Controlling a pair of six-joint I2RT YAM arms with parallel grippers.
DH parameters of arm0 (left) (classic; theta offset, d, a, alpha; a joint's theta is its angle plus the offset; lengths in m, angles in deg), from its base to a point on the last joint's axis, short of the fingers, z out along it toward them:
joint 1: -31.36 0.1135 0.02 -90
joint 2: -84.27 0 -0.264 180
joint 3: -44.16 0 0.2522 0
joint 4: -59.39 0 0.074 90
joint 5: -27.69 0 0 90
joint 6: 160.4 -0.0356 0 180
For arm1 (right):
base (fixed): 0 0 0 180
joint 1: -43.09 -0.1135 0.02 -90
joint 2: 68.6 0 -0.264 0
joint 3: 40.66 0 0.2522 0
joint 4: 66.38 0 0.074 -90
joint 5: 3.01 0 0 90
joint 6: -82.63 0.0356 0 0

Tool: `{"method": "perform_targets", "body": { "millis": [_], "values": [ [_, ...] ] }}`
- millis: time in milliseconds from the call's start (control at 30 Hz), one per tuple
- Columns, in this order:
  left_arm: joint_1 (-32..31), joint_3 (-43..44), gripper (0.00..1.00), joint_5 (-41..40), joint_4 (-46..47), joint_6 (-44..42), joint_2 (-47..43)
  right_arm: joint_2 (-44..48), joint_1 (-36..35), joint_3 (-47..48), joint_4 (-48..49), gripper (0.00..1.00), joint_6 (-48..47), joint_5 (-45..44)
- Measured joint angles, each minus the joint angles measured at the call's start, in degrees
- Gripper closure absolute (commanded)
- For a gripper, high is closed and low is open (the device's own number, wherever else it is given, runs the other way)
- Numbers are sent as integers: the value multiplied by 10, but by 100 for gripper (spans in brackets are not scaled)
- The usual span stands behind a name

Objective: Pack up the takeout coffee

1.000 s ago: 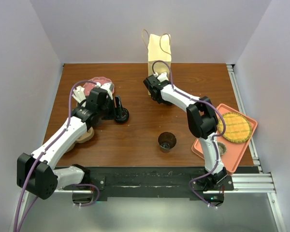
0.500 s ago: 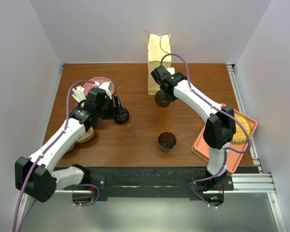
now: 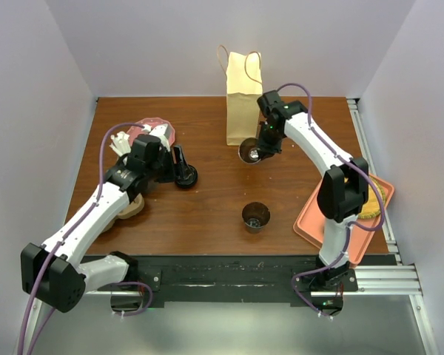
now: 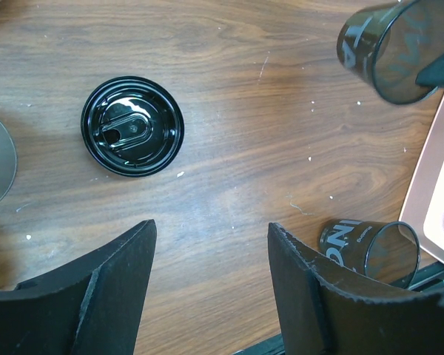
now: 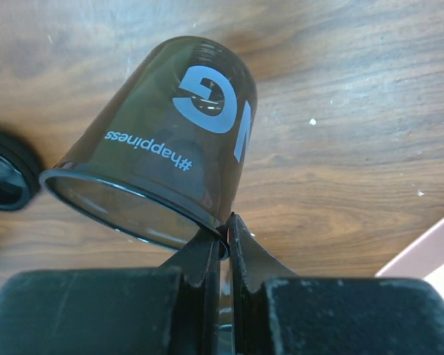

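No cup with a lid on it shows. My right gripper (image 5: 226, 222) is shut on the rim of a dark translucent cup (image 5: 170, 118) with white lettering and holds it tilted above the table, just in front of the paper bag (image 3: 243, 96); the cup also shows in the top view (image 3: 249, 151) and the left wrist view (image 4: 385, 48). A second open dark cup (image 3: 256, 217) stands near the front middle. The loose black lid (image 4: 132, 126) lies flat on the wood. My left gripper (image 4: 211, 225) is open and empty, just beside the lid (image 3: 185, 176).
A pink tray (image 3: 318, 222) with a waffle (image 3: 372, 198) lies at the right edge. A pink plate (image 3: 152, 127) and white utensils (image 3: 122, 144) sit at the back left behind my left arm. A tan round object (image 3: 129, 208) lies under that arm.
My right wrist has turned and now sits toward the bag's right side; the cup now hangs in front of the bag. The left arm has barely moved.
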State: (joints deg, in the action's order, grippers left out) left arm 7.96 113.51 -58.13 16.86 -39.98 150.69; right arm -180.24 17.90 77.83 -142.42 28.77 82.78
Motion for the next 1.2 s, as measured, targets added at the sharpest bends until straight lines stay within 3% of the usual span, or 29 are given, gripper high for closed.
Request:
{"method": "perform_targets", "body": {
  "millis": [500, 1200],
  "values": [
    [0, 0, 33, -7, 0, 0, -16, -79, 73, 0, 40, 86, 72, 108],
    [0, 2, 33, -17, 0, -5, -13, -119, 82, 90, 37, 57, 97, 127]
  ]
}}
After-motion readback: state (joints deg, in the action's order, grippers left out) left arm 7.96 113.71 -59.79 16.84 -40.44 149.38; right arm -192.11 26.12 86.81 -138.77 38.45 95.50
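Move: The right gripper already holds a coffee cup by the right side of its rim, clear of the table. Its set-down spot is about 4 cm ahead of the right hand, 4 cm to its left and some 10 cm down. The paper bag's middle is roughly 13 cm ahead and 5 cm left, near hand height; the second cup is about 20 cm back, 1 cm left and 10 cm below. From the left hand, that spot is some 12 cm ahead, 21 cm right and 14 cm below. Lower the right gripper about 6 cm while easing it 3 to 4 cm forward, turning the wrist some 13 degrees clockwise and raising its left side about as much, to stand the held cup on the table just in front of the paper bag. Spread the fingers off the pinched rim on the way down, keep opening, then lift 3 cm and go on forward over the rim's right side. ##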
